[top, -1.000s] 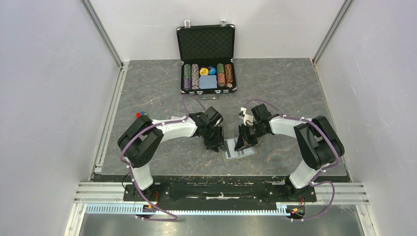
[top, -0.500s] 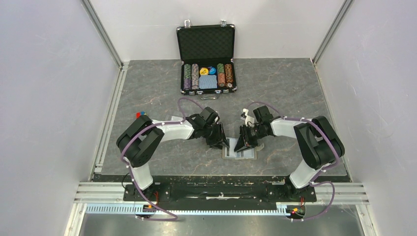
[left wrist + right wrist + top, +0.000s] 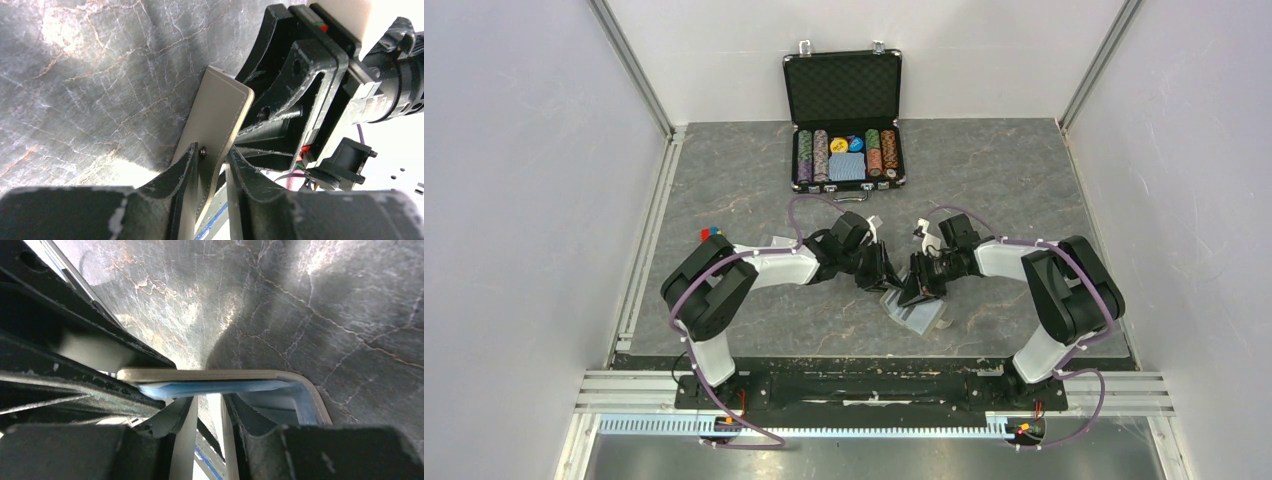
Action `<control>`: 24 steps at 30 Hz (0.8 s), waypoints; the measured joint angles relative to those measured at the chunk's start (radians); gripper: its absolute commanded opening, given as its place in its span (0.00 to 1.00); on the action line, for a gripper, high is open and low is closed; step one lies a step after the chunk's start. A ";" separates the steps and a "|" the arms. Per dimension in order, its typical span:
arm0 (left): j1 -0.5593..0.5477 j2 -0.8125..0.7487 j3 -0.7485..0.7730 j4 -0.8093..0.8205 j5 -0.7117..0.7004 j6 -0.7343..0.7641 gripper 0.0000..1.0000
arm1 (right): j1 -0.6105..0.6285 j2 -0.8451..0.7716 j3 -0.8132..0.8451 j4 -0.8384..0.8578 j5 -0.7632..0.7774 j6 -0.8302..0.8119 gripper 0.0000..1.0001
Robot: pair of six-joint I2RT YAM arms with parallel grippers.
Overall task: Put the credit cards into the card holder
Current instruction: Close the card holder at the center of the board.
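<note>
The card holder (image 3: 916, 318), taupe outside with light blue lining, sits tipped at the table's near middle between both grippers. My left gripper (image 3: 886, 278) is closing on its raised taupe flap (image 3: 220, 110). The flap's small snap stud sits by the left gripper's (image 3: 212, 152) fingertips. My right gripper (image 3: 907, 290) faces it from the right. In the right wrist view the holder's edge and blue lining (image 3: 225, 382) lie across the right gripper's (image 3: 207, 402) tips, and one finger reaches inside the fold. Its jaws stand slightly apart with nothing between them. The credit cards do not show.
An open black poker-chip case (image 3: 844, 150) with chips and a blue deck stands at the back middle. A clear sleeve (image 3: 774, 241) lies behind the left arm. White walls close in both sides, and a metal rail (image 3: 639, 290) runs along the left edge.
My left gripper has moved right to meet the right one and narrowed onto the flap. The card holder, flat a second ago, now sits tipped with its flap raised.
</note>
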 measured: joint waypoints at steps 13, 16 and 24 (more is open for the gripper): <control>-0.002 0.000 0.225 -0.442 -0.153 0.174 0.03 | 0.000 -0.039 0.027 0.023 0.003 0.031 0.46; -0.007 -0.004 0.299 -0.570 -0.217 0.242 0.04 | 0.000 -0.048 0.041 0.037 0.013 0.029 0.46; -0.013 -0.012 0.386 -0.808 -0.388 0.383 0.13 | -0.001 -0.048 0.053 0.037 0.032 0.026 0.50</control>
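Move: Just below and to the right of the left hand lies the open card holder: its middle is some 4 cm right, 3 cm back and 4 cm down, with the raised cover edge already between the parted fingers. From that hand, a card sleeve lies about 14 cm left and 4 cm ahead, and the chip case about 25 cm ahead and 9 cm left. The right hand is in at the holder, whose middle is roughly 1 cm right, 1 cm back and 2 cm below. Closing its fingers on the raised cover edge, the left hand pinches it and draws the card holder about 8 cm to the left, a little forward and up, while the wrist swings some 30 degrees so the fingers point nearly straight down. The right hand opens wider and backs off the holder, about 3 cm forward and 2 cm up. ##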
